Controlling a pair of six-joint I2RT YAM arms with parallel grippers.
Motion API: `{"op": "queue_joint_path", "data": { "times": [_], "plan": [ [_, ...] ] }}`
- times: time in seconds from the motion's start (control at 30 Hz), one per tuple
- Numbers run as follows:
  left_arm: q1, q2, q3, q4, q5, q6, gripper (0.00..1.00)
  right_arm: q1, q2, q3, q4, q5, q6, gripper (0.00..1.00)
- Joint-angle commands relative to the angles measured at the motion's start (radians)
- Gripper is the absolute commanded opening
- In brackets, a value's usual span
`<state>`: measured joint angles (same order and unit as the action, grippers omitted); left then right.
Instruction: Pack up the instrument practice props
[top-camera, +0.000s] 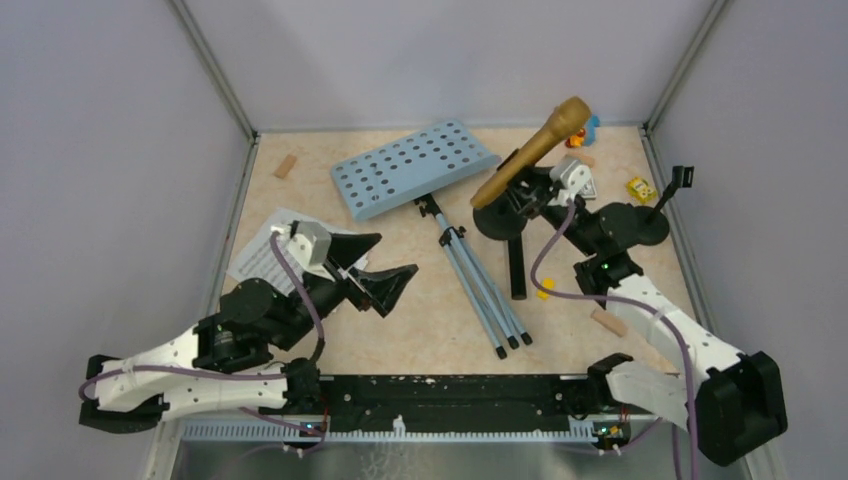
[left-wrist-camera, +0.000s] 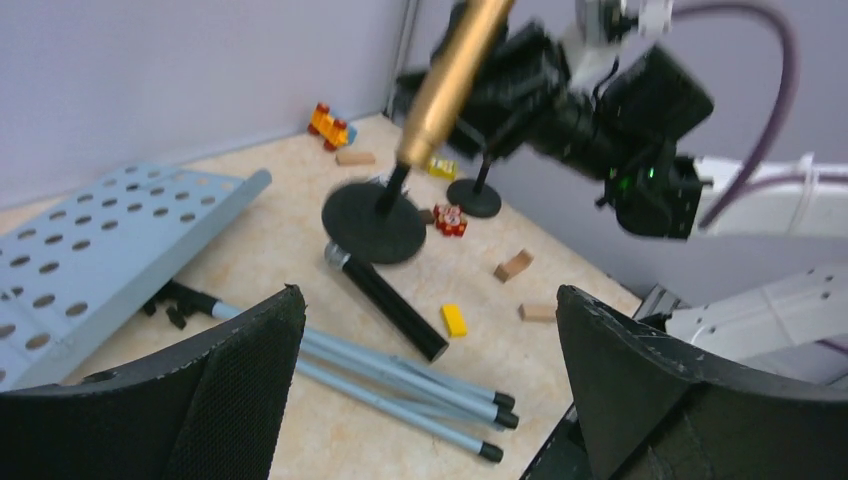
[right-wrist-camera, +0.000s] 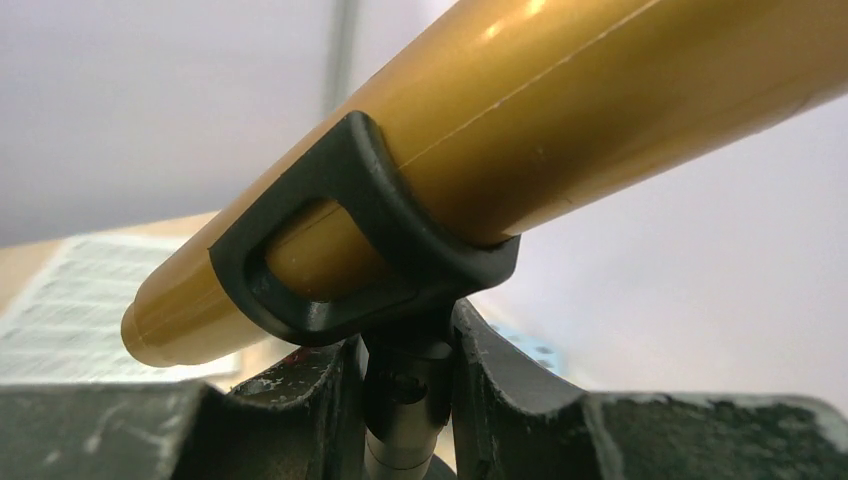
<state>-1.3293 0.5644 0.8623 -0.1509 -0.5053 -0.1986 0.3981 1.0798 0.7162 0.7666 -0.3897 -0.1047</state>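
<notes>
The gold microphone (top-camera: 538, 148) (left-wrist-camera: 452, 75) (right-wrist-camera: 560, 120) sits in the clip (right-wrist-camera: 350, 240) of a black round-based mic holder (top-camera: 498, 218) (left-wrist-camera: 373, 222). My right gripper (top-camera: 537, 192) (right-wrist-camera: 405, 370) is shut on that holder's stem, just under the clip. A black microphone (top-camera: 517, 268) (left-wrist-camera: 392, 303) lies flat beside the base. The light blue music desk (top-camera: 415, 168) (left-wrist-camera: 90, 255) lies tipped over, its grey tripod legs (top-camera: 487, 292) (left-wrist-camera: 400, 375) pointing toward me. A second mic holder (top-camera: 640, 225) (left-wrist-camera: 474, 198) stands empty at the right. Music sheets (top-camera: 262, 255) (right-wrist-camera: 60, 300) lie under my left arm. My left gripper (top-camera: 375, 272) (left-wrist-camera: 428, 300) hangs open and empty left of the legs.
Wooden blocks (top-camera: 287, 166) (top-camera: 608, 322) (left-wrist-camera: 513, 265), a yellow brick (top-camera: 545, 290) (left-wrist-camera: 454, 320) and colourful toys (top-camera: 592, 128) (left-wrist-camera: 330, 125) are scattered on the table. A small yellow card box (top-camera: 640, 188) lies by the right wall. Grey walls close in three sides.
</notes>
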Motion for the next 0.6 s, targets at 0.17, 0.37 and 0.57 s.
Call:
{"op": "queue_joint_path", "data": {
  "times": [0.17,0.37,0.57],
  "plan": [
    [-0.001,0.178,0.215,-0.079,0.137,0.022,0.97,0.428,-0.224,-0.087,-0.265,-0.030,-0.216,0.00],
    [-0.001,0.241,0.196,-0.040,0.197,-0.056,0.95,0.696,-0.202,-0.099,-0.276,0.296,-0.319,0.00],
    [-0.001,0.217,0.138,-0.010,0.143,-0.126,0.94,0.811,-0.170,-0.087,-0.272,0.381,-0.365,0.00]
  ]
}}
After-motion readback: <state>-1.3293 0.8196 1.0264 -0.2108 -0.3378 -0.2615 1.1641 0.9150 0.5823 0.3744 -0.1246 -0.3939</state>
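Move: The golden microphone, clipped on the small stand that the right fingers already hold, is roughly 22 cm ahead, 25 cm right of and 6 cm above the open left hand. From the right hand, the left gripper it is brought to is about 18 cm back, 24 cm left, near level. On the table some 36 cm below the left hand, the black microphone lies 23 cm ahead and 26 cm right, the folded tripod legs 16 cm ahead, 19 cm right. The golden microphone and its stand are carried quickly back, left and down towards the open left gripper, the right hand travelling about 25 cm, turning some 25 degrees counter-clockwise and rolling its left side down while keeping its grip on the stem. The left hand first rises about 4 cm, then slides some 7 cm right towards the microphone and sinks back, turning slightly clockwise, fingers staying wide open. ##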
